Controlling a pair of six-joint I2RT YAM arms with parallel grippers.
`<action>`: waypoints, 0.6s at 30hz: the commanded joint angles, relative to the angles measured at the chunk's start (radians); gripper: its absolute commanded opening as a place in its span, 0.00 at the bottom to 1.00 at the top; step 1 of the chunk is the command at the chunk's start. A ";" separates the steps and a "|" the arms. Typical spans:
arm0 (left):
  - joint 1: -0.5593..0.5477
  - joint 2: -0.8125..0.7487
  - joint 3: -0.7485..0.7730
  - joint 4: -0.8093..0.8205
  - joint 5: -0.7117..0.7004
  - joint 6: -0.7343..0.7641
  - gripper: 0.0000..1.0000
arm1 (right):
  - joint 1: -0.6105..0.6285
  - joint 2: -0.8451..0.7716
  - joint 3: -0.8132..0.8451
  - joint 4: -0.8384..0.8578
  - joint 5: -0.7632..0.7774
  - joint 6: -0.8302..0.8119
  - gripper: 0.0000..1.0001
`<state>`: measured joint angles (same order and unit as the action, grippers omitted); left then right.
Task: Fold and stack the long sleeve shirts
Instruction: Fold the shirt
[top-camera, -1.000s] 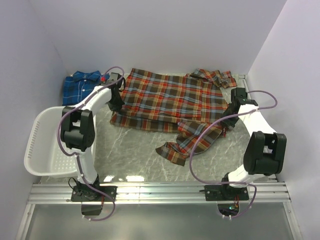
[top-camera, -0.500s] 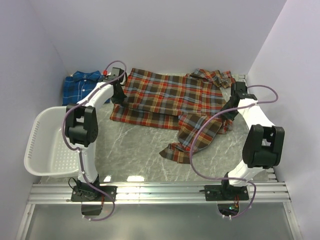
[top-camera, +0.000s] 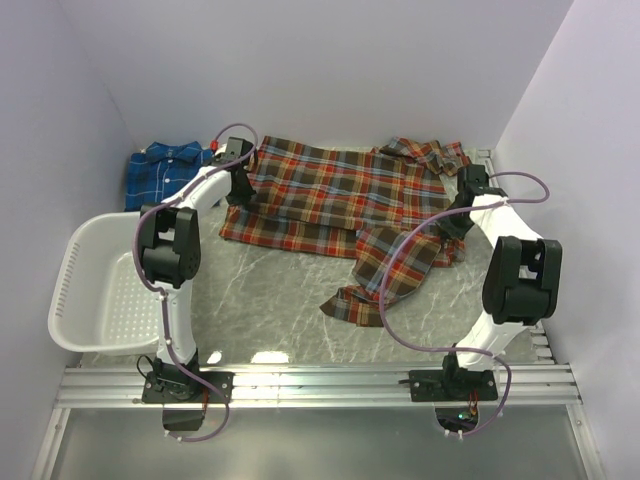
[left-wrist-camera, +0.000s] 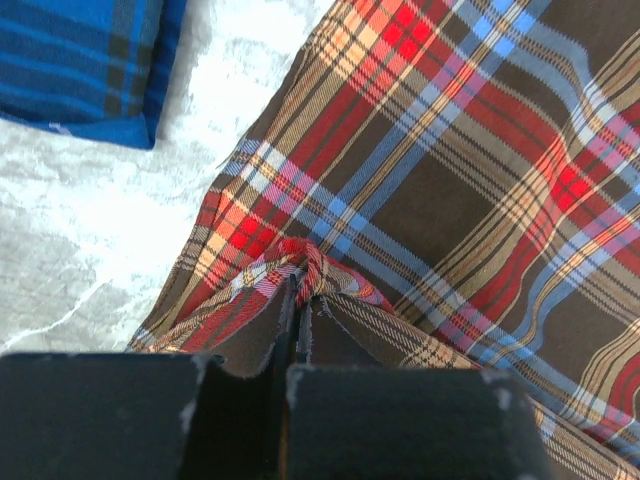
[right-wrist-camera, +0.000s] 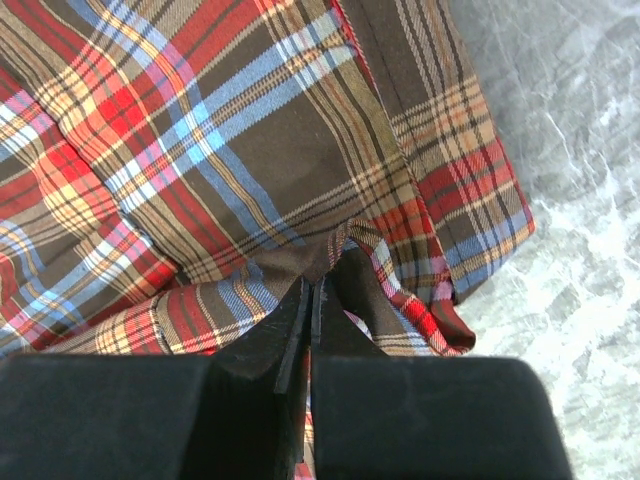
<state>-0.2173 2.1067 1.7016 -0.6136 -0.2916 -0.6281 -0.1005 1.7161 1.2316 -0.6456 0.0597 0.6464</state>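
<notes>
The red-orange plaid shirt (top-camera: 340, 195) lies spread across the back of the table, one sleeve (top-camera: 385, 270) trailing toward the front. My left gripper (top-camera: 240, 192) is shut on a pinched fold of its left edge (left-wrist-camera: 300, 262). At the shirt's right side, my right gripper (top-camera: 452, 220) is shut on another bunch of the cloth (right-wrist-camera: 330, 258). The blue plaid shirt (top-camera: 160, 172) lies folded at the back left corner, and its edge (left-wrist-camera: 90, 70) shows in the left wrist view.
A white slotted basket (top-camera: 85, 290) sits at the left edge beside the left arm. Walls close in on the left, back and right. Bare marbled tabletop (top-camera: 260, 290) shows in front of the shirt.
Both grippers have moved toward the back wall, carrying the shirt's near edge back with them. The shirt's body now lies flatter and narrower.
</notes>
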 joint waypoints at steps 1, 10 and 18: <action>0.018 -0.002 0.015 0.058 -0.101 0.022 0.01 | -0.005 0.007 0.031 0.040 0.086 0.006 0.00; 0.018 0.029 -0.013 0.094 -0.097 0.014 0.09 | -0.005 0.034 0.011 0.078 0.089 0.022 0.04; 0.018 0.032 0.012 0.091 -0.104 0.011 0.31 | -0.005 0.048 0.035 0.080 0.086 0.018 0.25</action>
<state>-0.2138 2.1513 1.6939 -0.5472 -0.3405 -0.6266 -0.0998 1.7657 1.2316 -0.5865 0.0845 0.6689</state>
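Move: Both hands already hold the shirt's near edge, folded forward. Its laying-down place on the shirt body is about 1 cm ahead of each hand point and some 2 cm below. From the left hand, the blue folded shirt lies roughly 9 cm ahead and 18 cm left, and the lower layer's near-left corner 8 cm back and 3 cm left. From the right hand, the near sleeve lies about 12 cm back and 17 cm left, the far sleeve 27 cm ahead and 5 cm left. Ease both grippers slightly forward, then down about 1.5 cm, to lay the pinched edge onto the shirt body. Let the left drift just under 1 cm left near the end. As they sink, part the fingers of both hands from shut to roughly a quarter open, the left a little wider, loosening the pinch; keep the wrists nearly still. ##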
